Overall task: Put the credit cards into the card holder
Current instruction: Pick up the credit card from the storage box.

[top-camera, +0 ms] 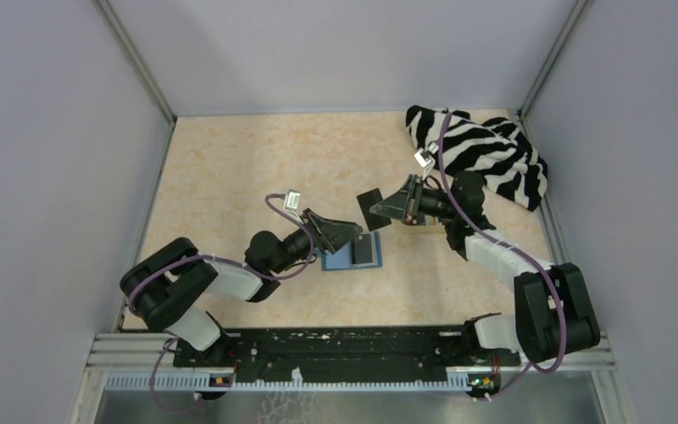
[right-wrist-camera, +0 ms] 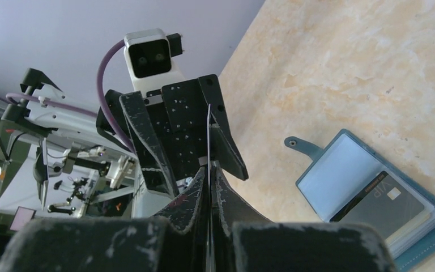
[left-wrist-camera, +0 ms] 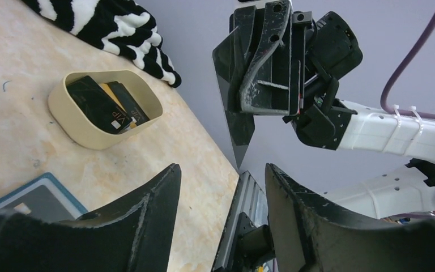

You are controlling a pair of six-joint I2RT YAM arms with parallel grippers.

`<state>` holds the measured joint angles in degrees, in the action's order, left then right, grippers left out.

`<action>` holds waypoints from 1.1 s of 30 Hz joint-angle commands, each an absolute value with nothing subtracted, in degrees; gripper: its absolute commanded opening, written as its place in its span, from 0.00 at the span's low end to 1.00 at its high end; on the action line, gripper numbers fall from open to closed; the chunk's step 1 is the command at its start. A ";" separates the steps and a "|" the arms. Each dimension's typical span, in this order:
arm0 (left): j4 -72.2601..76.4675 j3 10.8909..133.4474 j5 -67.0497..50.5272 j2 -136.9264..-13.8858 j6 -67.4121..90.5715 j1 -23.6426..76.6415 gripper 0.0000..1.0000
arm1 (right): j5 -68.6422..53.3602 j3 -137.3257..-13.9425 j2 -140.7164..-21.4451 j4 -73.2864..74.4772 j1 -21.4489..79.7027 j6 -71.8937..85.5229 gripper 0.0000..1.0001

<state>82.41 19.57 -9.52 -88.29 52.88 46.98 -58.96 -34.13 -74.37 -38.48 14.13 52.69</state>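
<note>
The teal card holder (top-camera: 342, 259) lies open near the table's middle with a black VIP card (right-wrist-camera: 384, 205) tucked in its right side (right-wrist-camera: 340, 170). My right gripper (right-wrist-camera: 209, 170) is shut on a black credit card (top-camera: 370, 208), held on edge above the table just beyond the holder. My left gripper (left-wrist-camera: 221, 175) hovers over the holder's left part (left-wrist-camera: 39, 195), facing the held card (left-wrist-camera: 233, 107); its jaws stand apart with nothing between them. More credit cards, black (left-wrist-camera: 93, 102) and orange-gold (left-wrist-camera: 112, 89), lie in the tan tray.
The tan oval tray (left-wrist-camera: 85, 135) stands on the table past the holder. A zebra-striped cloth (top-camera: 485, 155) is bunched in the far right corner. Grey walls close in the table on three sides.
</note>
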 commanded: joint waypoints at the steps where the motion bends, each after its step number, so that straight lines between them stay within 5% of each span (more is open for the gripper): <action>1: 88.18 23.76 -11.47 -92.48 58.25 47.46 0.60 | -57.41 -34.22 -74.27 -42.57 16.04 52.08 0.00; 9: 94.45 25.85 -15.63 -98.00 62.13 47.46 0.39 | -56.98 -34.20 -74.09 -41.77 16.90 49.82 0.00; 17: 97.19 27.52 -18.92 -99.87 62.75 47.49 0.31 | -56.25 -34.43 -74.35 -39.88 18.53 46.17 0.00; 26: 98.81 25.64 -19.41 -98.57 58.88 47.46 0.00 | -56.97 -34.78 -73.93 -37.91 19.29 41.93 0.02; 29: 100.64 23.02 -19.46 -97.55 53.93 47.47 0.00 | -62.22 -36.58 -73.81 -35.69 19.34 34.66 0.23; 33: 98.18 18.35 -24.59 -94.21 46.28 46.16 0.00 | -68.42 -46.79 -72.15 -4.79 19.35 5.66 0.62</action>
<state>86.87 21.93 -19.66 -97.65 55.18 47.11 -61.45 -36.45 -74.41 -27.90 18.76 32.82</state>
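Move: The right hand already holds the black card in the air, its middle some 2 cm left of that hand's pads. For the half-open left hand, the card's middle lies about 5 cm to the right, 3 cm ahead and slightly higher; the left gripper is some 5 cm left and 4 cm back of the right hand. The card holder lies open nearly 20 cm below the left hand, 1 cm ahead and 1 cm left of it; the storage box is about 16 cm right, 7 cm ahead and 20 cm below the right hand. The left hand slides about 3.5 cm to the right onto the card's free side, sinking about 1 cm and turning some 10 degrees clockwise, and shuts its fingers on the card, while the right hand keeps its pinch and eases about 1.5 cm left and 1 cm down to meet it. Once the left has closed, the right fingers open to about half and let go as that hand dips and draws back a little, and the left hand starts carrying the card back, down and left, roughly 2 cm lower, towards the card holder. ##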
